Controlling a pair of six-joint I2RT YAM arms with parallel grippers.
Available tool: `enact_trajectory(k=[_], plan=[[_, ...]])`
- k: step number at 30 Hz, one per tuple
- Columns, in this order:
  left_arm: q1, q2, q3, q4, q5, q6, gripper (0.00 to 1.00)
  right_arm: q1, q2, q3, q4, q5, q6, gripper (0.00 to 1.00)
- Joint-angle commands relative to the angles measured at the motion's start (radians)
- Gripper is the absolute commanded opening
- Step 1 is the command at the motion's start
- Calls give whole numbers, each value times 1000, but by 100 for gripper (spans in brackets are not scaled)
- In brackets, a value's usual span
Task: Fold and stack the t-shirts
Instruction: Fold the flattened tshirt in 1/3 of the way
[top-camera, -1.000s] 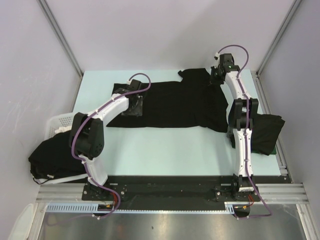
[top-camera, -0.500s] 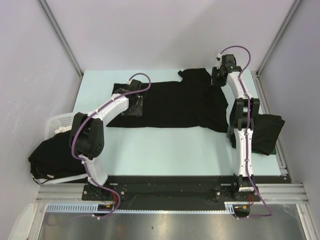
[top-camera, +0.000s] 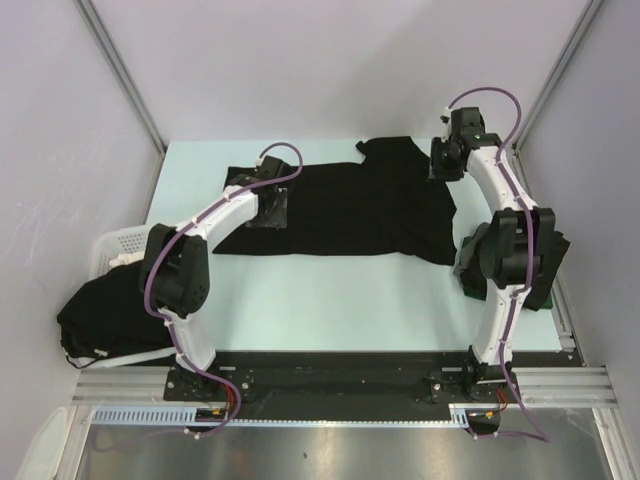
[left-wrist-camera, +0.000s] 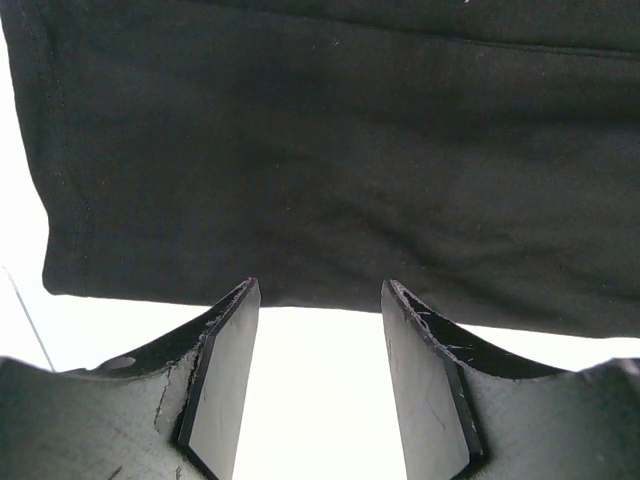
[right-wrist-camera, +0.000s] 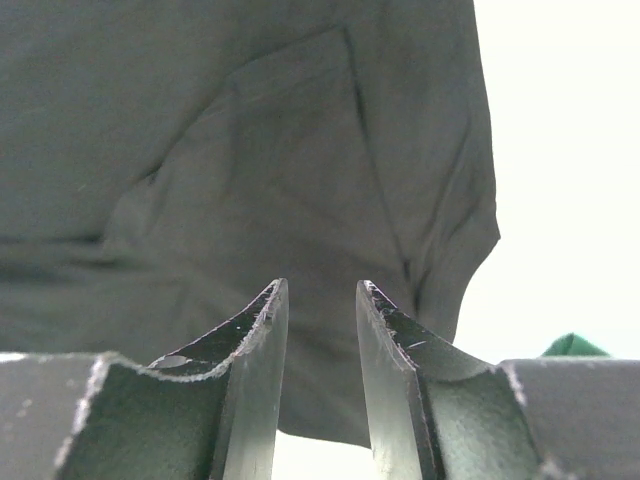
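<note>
One black t-shirt (top-camera: 345, 205) lies spread flat across the far half of the table. My left gripper (top-camera: 268, 210) hangs over its left part, open. In the left wrist view the shirt's edge (left-wrist-camera: 330, 200) lies just past the open left gripper (left-wrist-camera: 318, 292), and only bare table shows between the fingers. My right gripper (top-camera: 443, 162) is above the shirt's right sleeve, open with nothing in it. The right wrist view shows that sleeve (right-wrist-camera: 300, 170) under the right gripper (right-wrist-camera: 318, 288). More black t-shirts (top-camera: 105, 310) are heaped at the left.
A white slotted basket (top-camera: 118, 243) stands at the left edge under the heap of shirts. Another dark bundle of cloth (top-camera: 535, 262) lies at the right edge beside the right arm, with a bit of green (right-wrist-camera: 575, 346) next to it. Grey walls enclose the table.
The right gripper opened and let go of the sleeve, then drew slightly right and back as its elbow swung outward. The left arm stayed still.
</note>
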Motion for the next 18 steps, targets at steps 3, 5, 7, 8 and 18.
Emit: enact_trajectory(k=[3,5,7,8,18], plan=[[-2,-47,2,19,16,29,58,27,-103,-105,-88,76,27,39],[-2,-67,-3,19,15,42,58,46,-121,-146,-114,89,40,39],[-1,-79,-4,16,12,46,58,56,-138,-201,-122,130,53,40],[1,-90,-7,16,13,46,58,60,-155,-223,-122,136,65,40],[1,-162,-75,32,27,48,58,60,-197,-344,-104,219,67,42]])
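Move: The T-shirt's near edge, which the right hand seems bound for, lies about 16 cm back from that hand, level sideways and roughly 9 cm below. The shirt's near right corner is some 17 cm back and 5 cm to the right. The folded pile is about 18 cm back and 17 cm to the right. From the left hand, that same stretch of near edge is roughly 33 cm right, 5 cm back and 4 cm down. Heading for the T-shirt's near edge, the open right hand rises a touch, then sweeps back over the cloth about 11 cm while sinking to some 7 cm lower, its fingers tipping about 20 degrees more towards straight down. The left hand, also open, eases up and slightly back by around 2 cm. ##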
